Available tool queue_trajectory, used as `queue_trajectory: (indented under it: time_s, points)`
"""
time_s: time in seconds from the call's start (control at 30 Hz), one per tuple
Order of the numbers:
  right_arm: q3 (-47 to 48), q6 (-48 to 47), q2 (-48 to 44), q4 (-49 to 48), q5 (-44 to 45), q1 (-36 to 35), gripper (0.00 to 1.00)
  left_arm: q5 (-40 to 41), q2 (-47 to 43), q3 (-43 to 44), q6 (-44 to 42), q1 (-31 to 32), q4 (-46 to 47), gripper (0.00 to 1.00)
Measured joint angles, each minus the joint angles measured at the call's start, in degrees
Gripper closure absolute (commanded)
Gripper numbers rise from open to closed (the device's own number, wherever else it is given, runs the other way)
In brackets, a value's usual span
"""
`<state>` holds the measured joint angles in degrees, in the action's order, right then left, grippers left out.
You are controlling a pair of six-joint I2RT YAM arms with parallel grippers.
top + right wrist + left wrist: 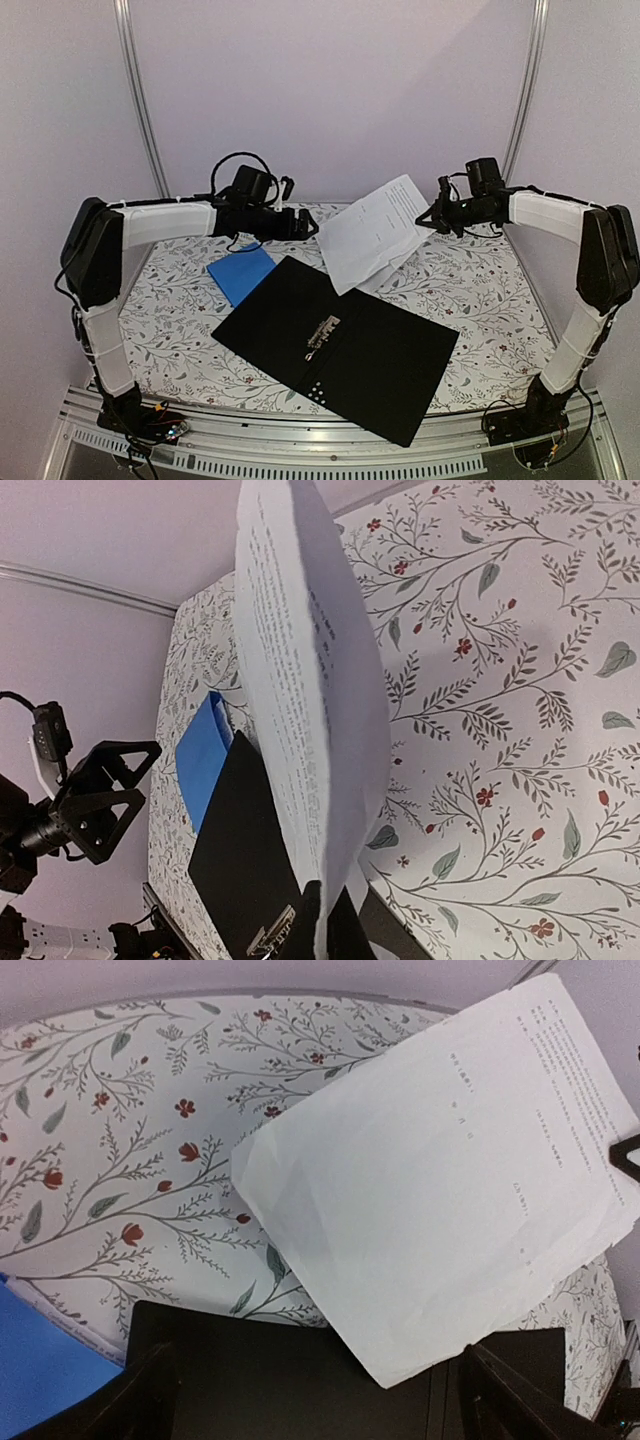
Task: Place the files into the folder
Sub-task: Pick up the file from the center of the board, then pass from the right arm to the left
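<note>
The folder (pixel 380 360) lies open in the middle of the table, black inside up, its metal clip (pixel 323 335) along the spine. The files (pixel 375 232), white printed sheets, hang in the air above the folder's far corner. My right gripper (pixel 437 213) is shut on their right edge; in the right wrist view the fingertips (pixel 322 920) pinch the files (pixel 310 710) edge-on above the clip (pixel 270 932). My left gripper (pixel 308 225) hovers open just left of the sheets. In its own view the wide-apart fingers (pixel 140 1400) frame the folder (pixel 300 1380), and the files' (pixel 440 1210) lower corner hangs ahead, untouched.
A small plain blue folder (pixel 241 272) lies left of the black one, partly under its corner. A flower-printed cloth (pixel 480 290) covers the table. Metal posts (pixel 140 100) and pale walls close the back and sides.
</note>
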<state>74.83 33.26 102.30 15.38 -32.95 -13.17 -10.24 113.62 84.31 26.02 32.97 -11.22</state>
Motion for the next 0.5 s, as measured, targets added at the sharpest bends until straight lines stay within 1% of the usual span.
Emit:
queue_trajectory:
  time_s: [0.1,0.27,0.5]
  points:
    - [3.3,-5.8,-3.9,5.8,0.3,-2.4,1.00,0.5,-7.2,-4.0,-4.2,0.0,2.4,0.01]
    - [8.2,-14.3,-9.6,14.4,0.3,-6.8,1.00,-0.9,-16.2,-10.1,-9.2,0.0,4.8,0.01]
    - [16.0,-23.7,-14.4,26.9,1.7,-12.8,1.00,-3.8,-29.4,-16.3,-13.8,0.0,4.2,0.01]
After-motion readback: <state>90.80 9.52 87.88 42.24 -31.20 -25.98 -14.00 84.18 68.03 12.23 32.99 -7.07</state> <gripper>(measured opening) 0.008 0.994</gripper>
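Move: The file already hangs from the right fingers, its middle some 13 cm to that hand's left and slightly lower. The open black folder it is bound for centres about 24 cm back, 21 cm left and 15 cm below. From the empty left hand, the file's middle lies roughly 15 cm to the right, about level and straight across; the folder's middle is 24 cm back, 9 cm right and 12 cm below, the blue file 16 cm left, 2 cm back and equally low. Keeping its pinch on the file's right-hand end, the right hand carries it up about 15 cm while drawing back some 11 cm and then leftward too, in towards the folder; its wrist tips fingers-up and swings counter-clockwise. The left hand, wide open and empty, rises 14 cm and backs off from the file, also tipping up some 20 degrees. ##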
